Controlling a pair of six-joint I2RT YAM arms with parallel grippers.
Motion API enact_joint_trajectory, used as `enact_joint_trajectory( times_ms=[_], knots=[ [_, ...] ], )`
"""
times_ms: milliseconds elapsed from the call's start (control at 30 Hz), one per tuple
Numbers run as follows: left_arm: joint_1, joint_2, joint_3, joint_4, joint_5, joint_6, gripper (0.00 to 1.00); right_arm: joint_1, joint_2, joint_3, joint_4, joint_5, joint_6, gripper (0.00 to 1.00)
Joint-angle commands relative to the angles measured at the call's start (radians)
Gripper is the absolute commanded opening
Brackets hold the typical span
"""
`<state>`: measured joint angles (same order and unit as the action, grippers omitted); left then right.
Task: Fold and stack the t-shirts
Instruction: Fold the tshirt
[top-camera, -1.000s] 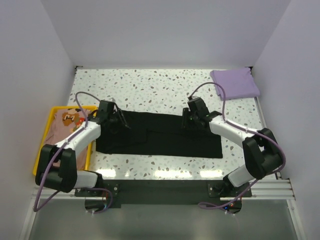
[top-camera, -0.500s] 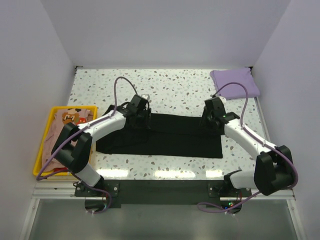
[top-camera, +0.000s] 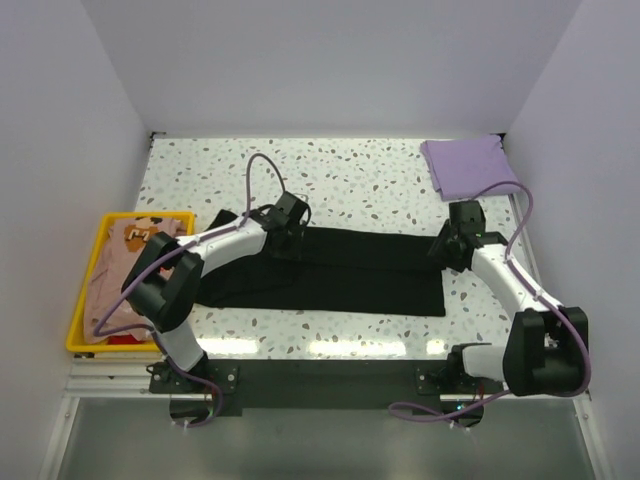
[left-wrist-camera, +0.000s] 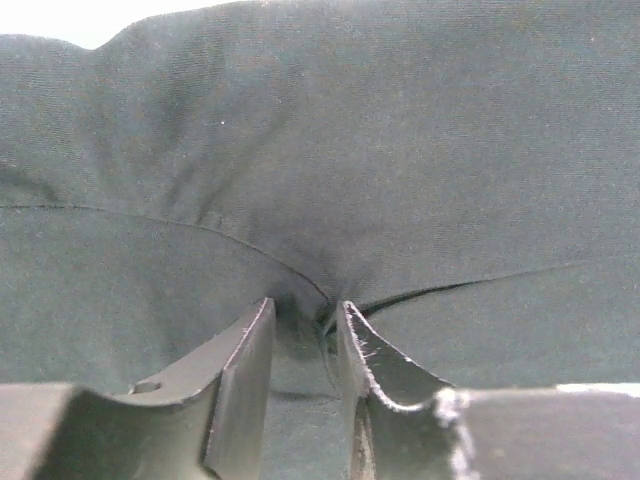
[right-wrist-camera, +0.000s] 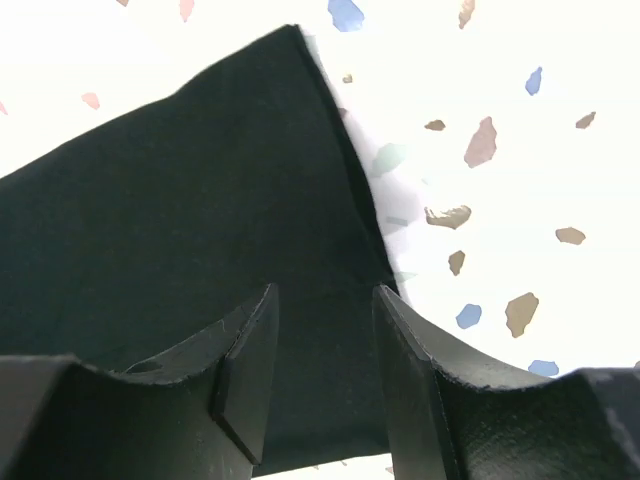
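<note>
The black t-shirt (top-camera: 320, 275) lies folded into a long strip across the middle of the table. My left gripper (top-camera: 290, 235) presses down on its middle fold left of centre. In the left wrist view the left gripper (left-wrist-camera: 305, 312) has its jaws narrowed but apart, with a pucker of the black t-shirt (left-wrist-camera: 330, 170) gathered between them. My right gripper (top-camera: 446, 250) stands open over the shirt's right end. There the right gripper (right-wrist-camera: 325, 300) straddles flat black cloth (right-wrist-camera: 170, 230) near its corner. The lavender t-shirt (top-camera: 470, 166) lies folded at the far right. The peach t-shirt (top-camera: 128, 258) lies in the tray.
A yellow tray (top-camera: 185, 218) sits at the left edge of the speckled table (top-camera: 340, 175). White walls close in the table on three sides. The arm bases stand along the near edge.
Both arms swung to the right. The left gripper went a little way along the shirt towards the middle, and the right gripper from mid-shirt to the right end. The left jaws narrowed.
</note>
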<state>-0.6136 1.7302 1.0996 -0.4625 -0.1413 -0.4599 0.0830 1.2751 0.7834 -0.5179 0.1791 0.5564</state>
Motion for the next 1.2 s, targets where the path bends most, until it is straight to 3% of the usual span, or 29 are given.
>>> enact_joint_trajectory(
  times_ms=[0,333,600,667,900,1167],
  knots=[
    [-0.006,-0.008,0.023,-0.001,-0.037,0.009,0.35,-0.046,-0.033,-0.015,-0.005,-0.055,-0.019,0.47],
    [-0.006,-0.030,0.016,-0.002,-0.070,0.004,0.06,-0.121,0.003,-0.047,0.041,-0.136,-0.010,0.47],
    [-0.006,-0.061,-0.007,-0.007,-0.069,0.003,0.00,-0.123,0.061,-0.069,0.101,-0.170,0.017,0.47],
    [-0.005,-0.069,-0.009,-0.008,-0.069,0.003,0.00,-0.123,0.067,-0.069,0.107,-0.165,0.019,0.44],
    [-0.005,-0.095,-0.001,-0.044,-0.057,0.020,0.00,-0.124,0.087,-0.041,0.111,-0.167,0.019,0.18],
    [-0.002,-0.123,0.019,-0.088,-0.058,0.052,0.00,-0.126,0.096,0.010,0.104,-0.178,0.025,0.06]
  ],
)
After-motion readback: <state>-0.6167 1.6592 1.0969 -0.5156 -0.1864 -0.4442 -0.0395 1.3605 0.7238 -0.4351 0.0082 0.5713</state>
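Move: The left fingers are already at the black t-shirt's middle, the cloth bunched about 1 cm below them; its far edge lies some 6 cm ahead, its near edge 13 cm back. The right hand hovers about 4 cm above the t-shirt's right side edge, 1 cm to its right; the far right corner is 6 cm ahead and level sideways, the purple shirt 22 cm ahead and 8 cm right. Left pinches the t-shirt's middle and rises 2 cm; right sinks 3.5 cm and pinches its right edge. ##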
